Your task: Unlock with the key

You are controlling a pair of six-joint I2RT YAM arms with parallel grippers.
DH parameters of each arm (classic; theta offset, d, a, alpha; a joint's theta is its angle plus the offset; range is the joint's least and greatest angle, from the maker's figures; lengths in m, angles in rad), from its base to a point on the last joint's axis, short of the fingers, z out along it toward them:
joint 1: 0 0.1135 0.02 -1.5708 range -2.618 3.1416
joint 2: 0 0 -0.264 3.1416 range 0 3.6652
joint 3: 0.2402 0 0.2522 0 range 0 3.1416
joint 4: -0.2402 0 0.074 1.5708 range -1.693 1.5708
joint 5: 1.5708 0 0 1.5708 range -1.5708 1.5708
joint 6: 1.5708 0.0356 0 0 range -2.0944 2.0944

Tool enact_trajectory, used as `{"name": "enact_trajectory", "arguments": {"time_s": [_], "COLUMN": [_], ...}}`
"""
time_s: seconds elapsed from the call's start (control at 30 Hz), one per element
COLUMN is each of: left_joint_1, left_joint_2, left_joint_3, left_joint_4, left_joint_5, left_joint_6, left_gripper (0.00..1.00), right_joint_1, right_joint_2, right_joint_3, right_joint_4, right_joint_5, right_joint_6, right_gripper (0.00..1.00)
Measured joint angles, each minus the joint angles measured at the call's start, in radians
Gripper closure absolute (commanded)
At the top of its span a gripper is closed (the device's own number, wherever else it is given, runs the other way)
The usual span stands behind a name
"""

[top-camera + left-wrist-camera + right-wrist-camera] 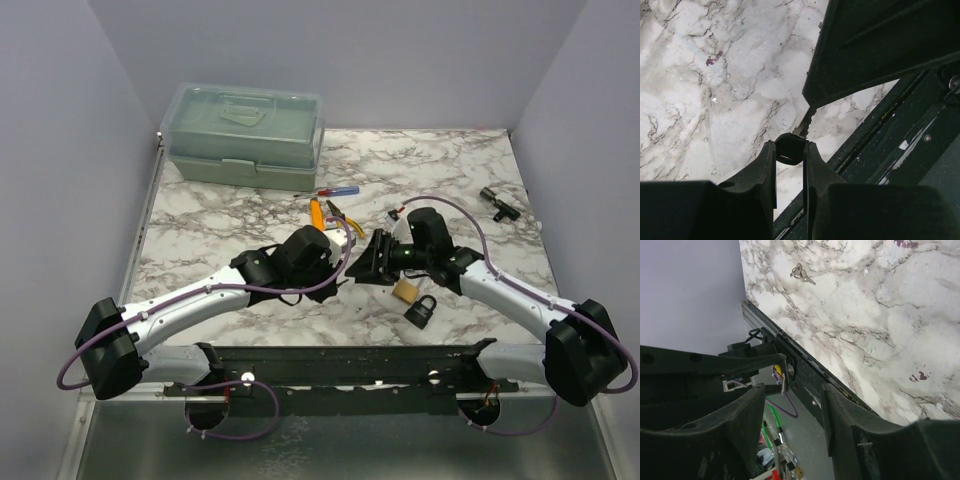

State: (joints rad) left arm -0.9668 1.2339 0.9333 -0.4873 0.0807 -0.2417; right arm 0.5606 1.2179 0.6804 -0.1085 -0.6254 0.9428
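My left gripper is shut on the black head of a key. Its metal blade points up and away, toward a dark finger of the right gripper overhead. In the right wrist view the same blade sticks out just past my right gripper, close to its left finger. Those jaws stand apart with nothing between them. From above, both grippers meet at mid-table, left and right. A brass padlock and a black padlock lie just right of them, untouched.
A pale green toolbox stands at the back left. A screwdriver, orange-handled pliers and a small black part lie on the marble. A loose key bunch rests near the black rail.
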Motion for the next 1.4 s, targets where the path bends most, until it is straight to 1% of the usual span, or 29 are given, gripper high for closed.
{"name": "enact_trajectory", "arguments": {"time_s": [0.13,0.2,0.43,0.53,0.63,0.77,0.8,1.03,1.17,1.3,1.4], "left_joint_1": [-0.004,-0.004,-0.004,-0.004,-0.004,-0.004,-0.004,-0.004,-0.004,-0.004,-0.004], "left_joint_2": [0.0,0.0,0.0,0.0,0.0,0.0,0.0,0.0,0.0,0.0,-0.001], "left_joint_3": [0.0,0.0,0.0,0.0,0.0,0.0,0.0,-0.001,-0.001,-0.001,-0.001], "left_joint_4": [0.0,0.0,0.0,0.0,0.0,-0.001,-0.001,-0.004,-0.004,0.0,0.006], "left_joint_5": [0.0,0.0,0.0,0.0,0.0,0.0,0.0,-0.002,-0.002,-0.003,-0.003], "left_joint_6": [0.0,0.0,0.0,0.0,0.0,0.0,0.0,0.0,0.0,0.0,0.0], "left_gripper": [1.0,1.0,1.0,1.0,1.0,1.0,1.0,1.0,0.87,0.77,0.66], "right_joint_1": [0.018,0.034,0.071,0.078,0.086,0.098,0.1,0.106,0.106,0.108,0.108], "right_joint_2": [0.03,0.042,0.07,0.073,0.079,0.087,0.087,0.087,0.087,0.077,0.065], "right_joint_3": [0.024,0.03,0.037,0.038,0.041,0.051,0.054,0.058,0.058,0.058,0.057], "right_joint_4": [0.008,0.01,0.01,0.01,0.011,0.011,0.011,0.01,0.01,0.009,0.005], "right_joint_5": [0.01,0.014,0.034,0.04,0.047,0.053,0.055,0.06,0.061,0.071,0.083], "right_joint_6": [0.001,0.002,0.008,0.01,0.011,0.019,0.019,0.025,0.026,0.026,0.027], "right_gripper": [0.53,0.58,0.69,0.71,0.8,0.97,0.99,1.0,1.0,1.0,1.0]}}
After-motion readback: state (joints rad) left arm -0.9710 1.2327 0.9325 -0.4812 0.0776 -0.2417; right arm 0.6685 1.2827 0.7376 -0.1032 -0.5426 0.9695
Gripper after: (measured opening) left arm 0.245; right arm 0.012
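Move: The key, its black head already held in the left fingers and its blade sticking out towards the right hand, has its middle about 5 cm left of the right hand, 2 cm back and a touch lower; from the left hand it is some 2 cm right, 1 cm forward and 1 cm down. On the table roughly 13 cm below the right hand, the brass padlock lies 14 cm right and 5 back, the black padlock 18 right and 11 back, the pliers 13 ahead and 3 left. The key's bare blade is taken by the right hand, which slides about 3 cm left, easing slightly back and down, while its half-open fingers shut until they pinch the blade just beyond the left fingertips. The left hand stays in place, presenting the key by its head. With its fingers shut, the right hand then holds nearly still. ##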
